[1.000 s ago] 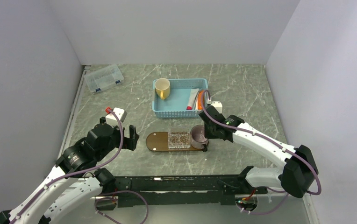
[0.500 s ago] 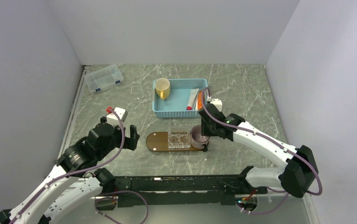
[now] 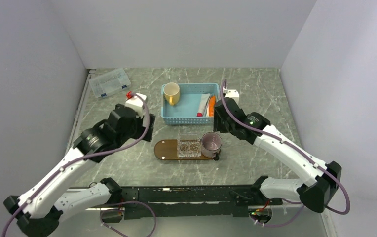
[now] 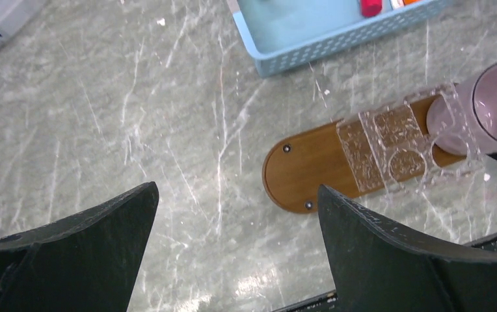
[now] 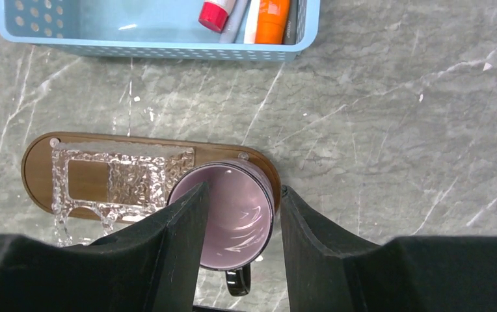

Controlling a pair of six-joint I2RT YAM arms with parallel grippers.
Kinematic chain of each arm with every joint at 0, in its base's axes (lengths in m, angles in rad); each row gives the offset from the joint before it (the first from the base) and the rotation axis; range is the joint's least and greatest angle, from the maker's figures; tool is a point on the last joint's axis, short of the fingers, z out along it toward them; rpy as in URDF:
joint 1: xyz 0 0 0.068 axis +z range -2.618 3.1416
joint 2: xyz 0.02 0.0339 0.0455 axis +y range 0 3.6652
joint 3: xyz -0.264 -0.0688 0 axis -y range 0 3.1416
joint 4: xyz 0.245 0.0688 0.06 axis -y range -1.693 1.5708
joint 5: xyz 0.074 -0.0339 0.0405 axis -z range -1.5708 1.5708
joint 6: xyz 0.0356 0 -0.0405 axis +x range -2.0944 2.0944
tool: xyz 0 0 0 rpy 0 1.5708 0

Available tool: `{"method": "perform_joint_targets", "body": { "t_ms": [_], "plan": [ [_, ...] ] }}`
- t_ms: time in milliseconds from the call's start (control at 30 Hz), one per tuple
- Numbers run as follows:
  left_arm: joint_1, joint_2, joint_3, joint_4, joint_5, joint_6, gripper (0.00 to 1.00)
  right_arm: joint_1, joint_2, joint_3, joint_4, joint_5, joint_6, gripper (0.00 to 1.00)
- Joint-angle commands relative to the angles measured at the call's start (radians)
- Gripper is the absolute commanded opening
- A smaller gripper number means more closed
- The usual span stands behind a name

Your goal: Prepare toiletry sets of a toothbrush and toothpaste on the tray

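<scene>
The dark brown tray (image 3: 165,149) lies in the middle of the table, also in the left wrist view (image 4: 301,172) and right wrist view (image 5: 38,172). A clear square holder (image 3: 189,147) and a purple mug (image 3: 211,143) stand on it. In the light-blue basket (image 3: 186,119) lie a red-capped tube (image 5: 216,14), an orange tube (image 5: 273,13) and a thin pale stick (image 5: 235,23) that may be the toothbrush. My left gripper (image 4: 234,188) is open and empty over the table left of the tray. My right gripper (image 5: 242,188) is open and empty, raised above the mug (image 5: 239,221).
A yellow mug (image 3: 171,93) stands in the basket's left end. A clear plastic lidded box (image 3: 109,82) lies at the far left. Grey walls close in the table on three sides. The black rail with the arm bases runs along the near edge.
My left arm has swung forward and right, toward the basket and tray. My right gripper has lifted off the purple mug and drawn back toward the basket. The mug stays on the tray.
</scene>
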Motion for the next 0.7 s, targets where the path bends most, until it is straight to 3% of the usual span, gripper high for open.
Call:
{"method": "perform_joint_targets", "body": {
  "t_ms": [0, 333, 667],
  "plan": [
    [0.027, 0.156, 0.121, 0.044, -0.058, 0.05, 0.99, 0.004, -0.07, 0.029, -0.018, -0.005, -0.042, 0.47],
    [0.256, 0.549, 0.37, 0.121, 0.159, 0.058, 0.99, 0.004, -0.154, -0.072, 0.019, -0.092, -0.046, 0.47],
    [0.348, 0.898, 0.718, 0.025, 0.321, 0.05, 0.99, 0.005, -0.249, -0.112, 0.003, -0.132, -0.039, 0.47]
  ]
}}
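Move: Some 26 cm ahead of the left hand, 11 cm to its right and 19 cm below stands the yellow mug, inside the basket. The basket's middle is about 21 cm ahead and 21 cm right of that hand; the brown tray's middle lies level with the hand, 18 cm right, and the clear plastic case about 30 cm ahead, 23 cm left. From the right hand the yellow mug is roughly 21 cm ahead, 19 cm left and 14 cm below. Sweeping forward about 19 cm and slightly right, nearly level, the left hand heads for the yellow mug in the basket, fingers wide open and empty, its tips pitching down some 10 degrees. The right hand, already clear of the grey mug and still half open, backs off about 4 cm, rising a little and then sinking again. ##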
